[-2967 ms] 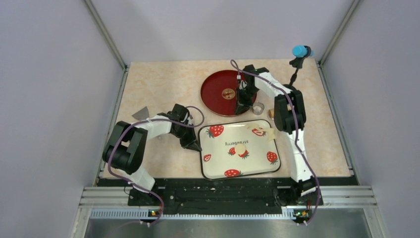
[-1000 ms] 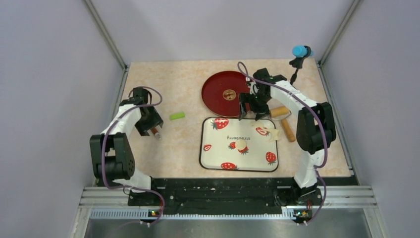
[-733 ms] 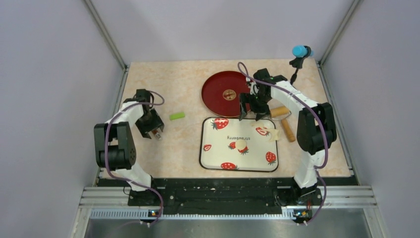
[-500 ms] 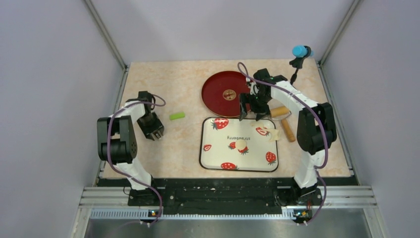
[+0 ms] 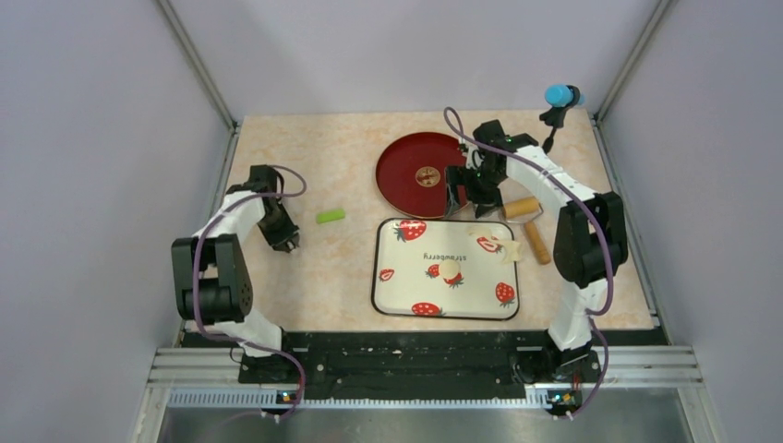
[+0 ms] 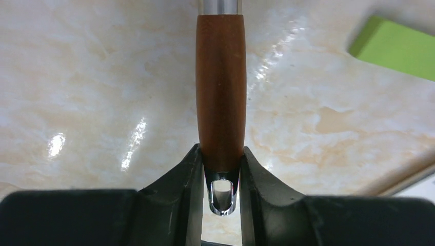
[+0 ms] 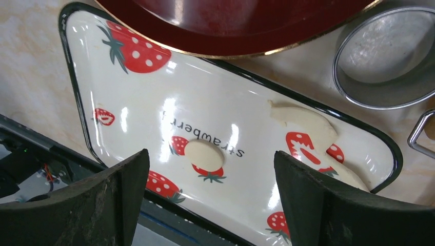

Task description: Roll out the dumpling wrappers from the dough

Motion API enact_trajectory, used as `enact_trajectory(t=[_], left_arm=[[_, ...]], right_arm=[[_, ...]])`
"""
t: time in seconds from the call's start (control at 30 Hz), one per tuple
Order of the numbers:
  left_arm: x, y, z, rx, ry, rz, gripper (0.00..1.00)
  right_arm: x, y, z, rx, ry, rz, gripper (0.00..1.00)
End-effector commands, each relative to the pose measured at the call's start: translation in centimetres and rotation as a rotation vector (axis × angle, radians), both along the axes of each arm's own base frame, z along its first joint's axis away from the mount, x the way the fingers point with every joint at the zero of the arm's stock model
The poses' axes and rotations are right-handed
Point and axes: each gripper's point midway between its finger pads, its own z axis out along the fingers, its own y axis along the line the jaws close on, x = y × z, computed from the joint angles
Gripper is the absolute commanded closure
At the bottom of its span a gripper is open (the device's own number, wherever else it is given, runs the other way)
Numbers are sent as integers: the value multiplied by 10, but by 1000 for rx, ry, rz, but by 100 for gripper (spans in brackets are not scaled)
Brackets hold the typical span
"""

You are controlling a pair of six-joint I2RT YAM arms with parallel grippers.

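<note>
One round pale dumpling wrapper (image 5: 450,269) (image 7: 204,155) lies in the middle of the strawberry tray (image 5: 392,293) (image 7: 154,92). Torn scraps of dough (image 5: 499,245) (image 7: 303,120) lie at the tray's far right corner. My right gripper (image 5: 466,198) (image 7: 209,159) hangs open above the tray's far edge, holding nothing. My left gripper (image 5: 284,242) (image 6: 221,171) is at the table's left, with both jaws pressed against a brown wooden tool handle (image 6: 220,87) that ends in a metal loop. The rest of that tool is out of view.
A tan wooden roller (image 5: 528,220) lies right of the tray. The red plate (image 5: 415,171) (image 7: 231,25) sits behind the tray, and a metal ring (image 7: 390,61) stands between them at the right. A green piece (image 5: 330,216) (image 6: 400,46) lies near the left gripper.
The left jaws have come together onto the wooden handle and the left arm has shifted slightly. The right gripper has tilted a little toward the back, still open.
</note>
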Motion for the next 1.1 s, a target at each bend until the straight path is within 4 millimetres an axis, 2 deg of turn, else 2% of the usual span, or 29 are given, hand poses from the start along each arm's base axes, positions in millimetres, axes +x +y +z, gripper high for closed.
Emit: enact_trajectory(t=[0.0,0.17,0.27,0.43,0.5,0.6,0.7,0.8,0.83,0.87,0.97,1.07], left_arm=[[7,-11,48,-30,-168,-74,100],[5,-37,79,-54,-269,-201,100],[4,-73,94,-74,-317,-331,100],[-1,-133,102,-82,-326,-515,100],[-2,-149,102,-92,-330,-536,100],[-6,-161,98,-96,-319,-540,100],[-14,-162,86,-83,-285,-555,100],[-27,-153,65,-51,-217,-553,100],[-30,-144,56,-13,-195,-545,100],[-35,-139,48,3,-171,-547,96],[-54,-127,21,35,-91,-553,74],[-65,-122,4,45,-48,-559,64]], right_arm=[[15,10,47,82,-110,-1,12],[20,18,69,164,-129,-12,12],[24,20,80,197,-146,-22,12],[23,24,87,229,-152,-10,12],[22,24,87,234,-148,-8,12],[18,24,84,238,-134,-3,12],[14,27,79,257,-113,13,13],[11,27,75,256,-100,18,13],[9,26,73,254,-95,18,13],[8,26,71,255,-90,21,13],[6,26,68,254,-80,25,13],[5,26,65,252,-74,26,13]])
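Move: My left hand already pinches the end of the wooden-handled scraper, about 3 cm above the table. It is bound for clear table some 13 cm to its right and 6 cm back; the tray's middle lies roughly 42 cm right and 4 cm back, the green block 11 cm right and 9 cm ahead. From my open right hand that clear spot is about 34 cm left, 10 cm back and 9 cm down, and the ring cutter about 5 cm right and 4 cm ahead. Keeping my pinch on the scraper's handle, I lift my left hand about 8 cm and swing it some 16 cm right towards the tray's left side, turning it roughly 30 degrees clockwise, then lower it and draw it back onto the clear side of the table. My right hand, still open, rises about 5 cm above the tray's far edge, edging left and rolling its left side up. ##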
